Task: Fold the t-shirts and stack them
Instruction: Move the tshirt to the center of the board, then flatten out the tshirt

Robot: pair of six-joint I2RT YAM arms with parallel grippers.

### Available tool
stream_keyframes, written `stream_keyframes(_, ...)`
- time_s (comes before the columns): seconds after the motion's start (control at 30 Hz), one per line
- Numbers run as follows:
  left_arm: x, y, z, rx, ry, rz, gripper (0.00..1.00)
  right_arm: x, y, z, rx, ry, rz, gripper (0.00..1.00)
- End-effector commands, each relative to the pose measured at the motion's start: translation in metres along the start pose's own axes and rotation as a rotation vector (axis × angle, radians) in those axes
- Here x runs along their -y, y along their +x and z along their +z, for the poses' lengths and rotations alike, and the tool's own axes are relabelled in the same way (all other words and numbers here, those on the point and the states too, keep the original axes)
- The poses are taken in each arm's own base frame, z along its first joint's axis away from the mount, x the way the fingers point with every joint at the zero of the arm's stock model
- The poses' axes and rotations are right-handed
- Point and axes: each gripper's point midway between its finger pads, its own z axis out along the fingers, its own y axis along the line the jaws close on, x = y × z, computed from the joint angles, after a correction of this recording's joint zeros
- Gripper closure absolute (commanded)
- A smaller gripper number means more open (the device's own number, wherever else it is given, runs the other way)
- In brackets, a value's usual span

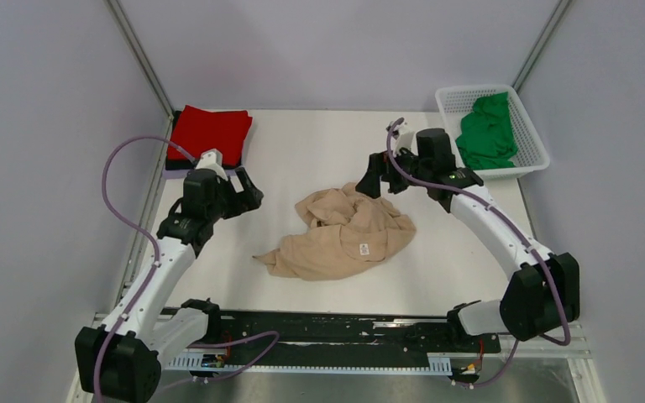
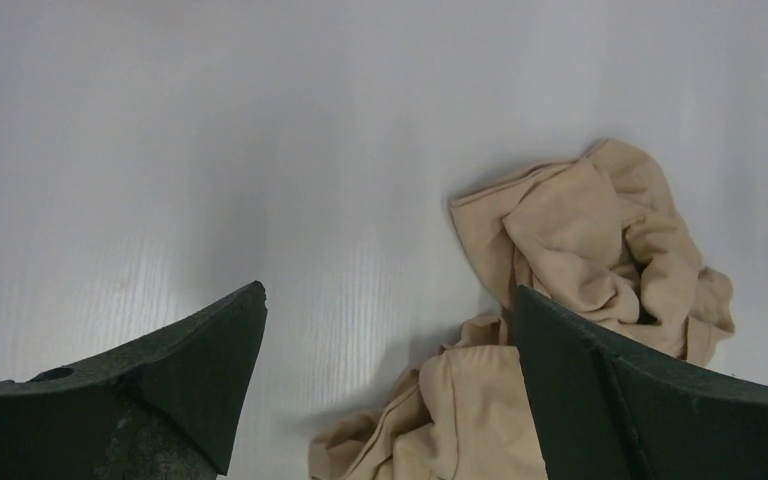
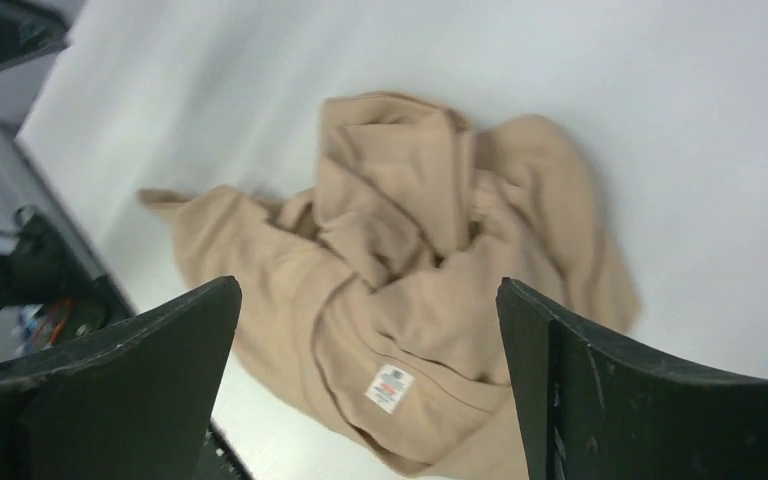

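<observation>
A tan t-shirt [image 1: 344, 235] lies crumpled in the middle of the table, its white label [image 3: 389, 388] facing up. At the back left a folded red t-shirt [image 1: 212, 133] rests on a dark one, of which only an edge [image 1: 176, 165] shows. A green t-shirt [image 1: 487, 130] is bunched in the basket. My left gripper [image 1: 248, 195] hovers open to the left of the tan t-shirt [image 2: 600, 240], with nothing between its fingers. My right gripper [image 1: 374, 176] hangs open above the far right side of the tan t-shirt [image 3: 410, 230], also holding nothing.
A white lattice basket [image 1: 531, 159] stands at the back right corner. Grey walls and metal posts close in the table on three sides. A black rail [image 1: 327, 323] runs along the near edge between the arm bases.
</observation>
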Motion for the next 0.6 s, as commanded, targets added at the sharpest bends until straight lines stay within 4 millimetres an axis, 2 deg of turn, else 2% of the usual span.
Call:
stream_keyframes(0.0, 0.022, 0.033, 0.008, -0.168, 0.129, -0.055, 0.00, 0.070, -0.025, -0.047, 0.186, 0.447, 0.126, 0.00)
stream_keyframes(0.1, 0.037, 0.062, 0.011, -0.291, 0.237, -0.087, 0.00, 0.107, 0.000, -0.065, 0.206, 0.589, 0.341, 0.00)
stream_keyframes(0.2, 0.042, 0.086, 0.013, -0.387, 0.298, -0.107, 0.00, 0.130, 0.037, -0.071, 0.183, 0.634, 0.523, 0.00)
stream_keyframes(0.27, 0.042, 0.097, 0.016, -0.428, 0.308, -0.127, 0.00, 0.141, 0.059, -0.071, 0.153, 0.664, 0.585, 0.00)
stream_keyframes(0.37, 0.041, 0.099, 0.035, -0.432, 0.293, -0.150, 0.00, 0.148, 0.086, -0.064, 0.086, 0.689, 0.622, 0.00)
stream_keyframes(0.4, 0.046, 0.092, 0.042, -0.407, 0.303, -0.159, 0.01, 0.150, 0.091, -0.063, 0.073, 0.698, 0.633, 0.00)
stream_keyframes(0.43, 0.043, 0.097, 0.052, -0.422, 0.279, -0.168, 0.01, 0.153, 0.096, -0.061, 0.062, 0.713, 0.642, 0.01)
stream_keyframes(0.47, 0.049, 0.088, 0.060, -0.401, 0.289, -0.170, 0.02, 0.157, 0.101, -0.061, 0.050, 0.727, 0.649, 0.01)
stream_keyframes(0.5, 0.046, 0.095, 0.070, -0.424, 0.265, -0.173, 0.02, 0.160, 0.104, -0.060, 0.042, 0.741, 0.657, 0.01)
stream_keyframes(0.53, 0.056, 0.087, 0.076, -0.413, 0.282, -0.149, 0.04, 0.162, 0.105, -0.058, 0.037, 0.748, 0.666, 0.01)
stream_keyframes(0.57, 0.052, 0.095, 0.088, -0.436, 0.241, -0.132, 0.05, 0.164, 0.108, -0.056, 0.025, 0.751, 0.673, 0.01)
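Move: The tan t-shirt lies crumpled between the hands. Its middle is about 23 cm right of the left hand, 6 cm back and 16 below; the red stack stands 15 cm left of that hand and 24 farther out. From the right hand, the t-shirt's middle is about 11 cm left, 8 back and 19 below, its right end 11 cm right and 5 back, and the basket 34 cm right and 24 ahead. Swing the right gripper about 15 cm to the right, clear of the t-shirt's middle, turning it nearly 50 degrees clockwise, then sink it some 12 cm beside the right end, fingers tipping down. Meanwhile lower the left gripper about 11 cm and bring it right towards the t-shirt, tipping its fingers down too, easing back slightly before coming forward again. Keep both wide open. ##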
